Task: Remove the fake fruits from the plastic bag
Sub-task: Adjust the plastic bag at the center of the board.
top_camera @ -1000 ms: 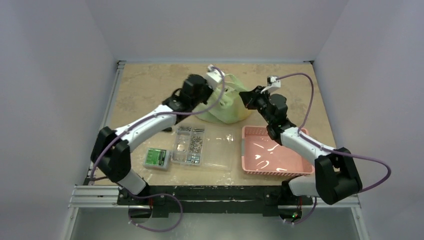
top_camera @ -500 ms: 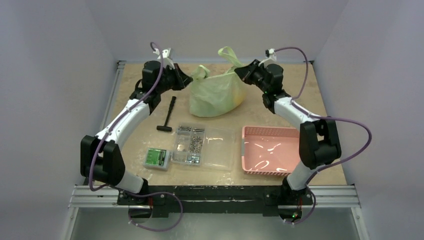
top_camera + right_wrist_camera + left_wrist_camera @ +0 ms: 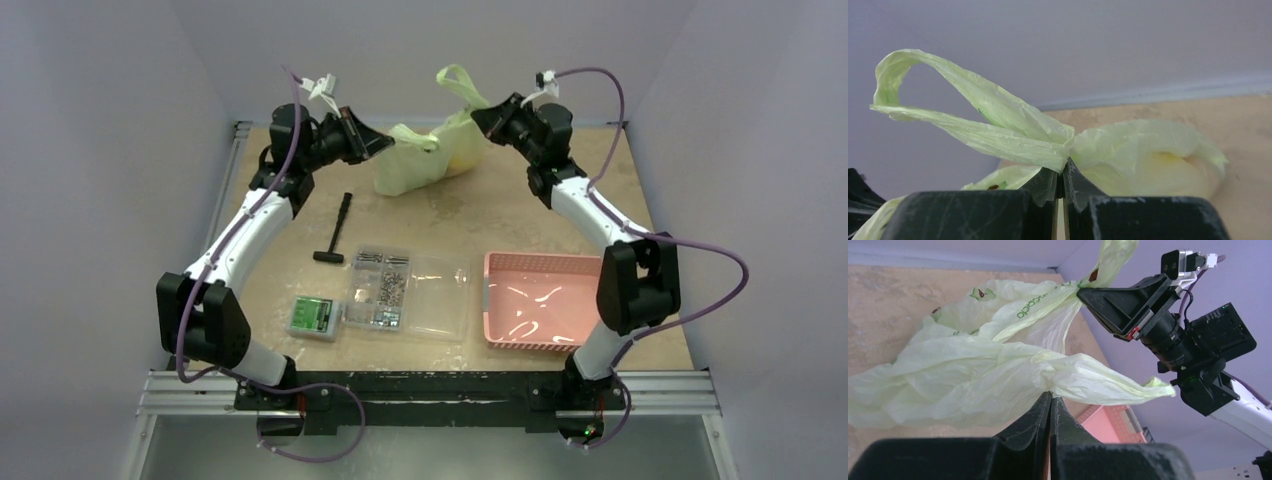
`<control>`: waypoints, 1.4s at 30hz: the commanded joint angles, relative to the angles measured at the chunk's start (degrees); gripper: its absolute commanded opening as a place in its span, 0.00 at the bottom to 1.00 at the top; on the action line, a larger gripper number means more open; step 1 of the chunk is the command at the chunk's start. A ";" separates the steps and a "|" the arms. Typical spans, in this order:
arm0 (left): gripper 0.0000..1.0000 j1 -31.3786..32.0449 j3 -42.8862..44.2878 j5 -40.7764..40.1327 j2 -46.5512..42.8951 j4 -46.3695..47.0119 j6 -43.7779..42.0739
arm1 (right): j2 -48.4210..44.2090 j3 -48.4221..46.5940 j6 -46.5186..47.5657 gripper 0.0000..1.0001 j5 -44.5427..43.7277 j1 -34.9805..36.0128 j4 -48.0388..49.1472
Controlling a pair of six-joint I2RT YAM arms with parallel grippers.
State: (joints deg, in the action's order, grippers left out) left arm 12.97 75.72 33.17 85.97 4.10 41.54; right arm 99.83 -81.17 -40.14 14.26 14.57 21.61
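Note:
The pale yellow-green plastic bag (image 3: 425,160) hangs stretched between both arms above the far middle of the table. My left gripper (image 3: 388,143) is shut on one bunched handle (image 3: 1088,382) of the bag. My right gripper (image 3: 477,118) is shut on the other handle, whose loop (image 3: 953,107) sticks up past the fingertips. A yellow shape, one of the fake fruits (image 3: 1160,162), shows dimly through the bag's wall; the other fruits are hidden inside. Dark printed marks (image 3: 979,292) dot the film.
A black hammer (image 3: 336,232) lies left of centre. A clear compartmented box (image 3: 405,293) sits in the near middle, a small green box (image 3: 312,316) to its left and a pink basket (image 3: 545,300) to its right. Walls close in on three sides.
Both arms have risen and drawn apart toward the far corners, lifting the bag off the table and stretching it between them. The hammer, earlier covered by the left arm, now shows.

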 commanded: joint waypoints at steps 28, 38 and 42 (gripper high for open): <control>0.64 25.94 -0.99 -30.60 -7.11 -19.70 -35.80 | -23.11 17.97 22.14 0.90 -10.96 -0.07 -27.42; 0.91 45.89 1.03 -37.49 -3.66 -29.97 -63.39 | -26.60 18.24 21.15 0.85 -14.09 0.02 -34.98; 0.94 52.00 2.08 -48.95 1.76 -27.98 -69.91 | -26.97 18.96 21.24 0.85 -13.66 0.02 -35.15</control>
State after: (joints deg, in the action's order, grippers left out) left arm 60.75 74.87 -5.48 83.13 -23.24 -18.09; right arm 74.67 -61.41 -19.31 0.95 14.35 -13.13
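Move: Both hands hold the plastic bag by its handles some 28 cm above the board. The central spot where the bag is going lies about 10 cm ahead and 13 cm right of the left hand, and level with and some 6 cm left of the right hand. From the left hand, the hammer is roughly 3 cm ahead and 10 cm left, and the parts box 14 cm back and 6 cm right. The pink basket is about 26 cm back and 17 cm right of the right hand. Down first, and back towards the bases and rightward, both hands lower the bag to the board centre: the right about 17 cm, the left about 13. The right's fingers open near its lowest point, the left's a moment later; each hand rises off. The left then swings back and right towards the parts box, fingers turning downward; the right eases back a few centimetres. ##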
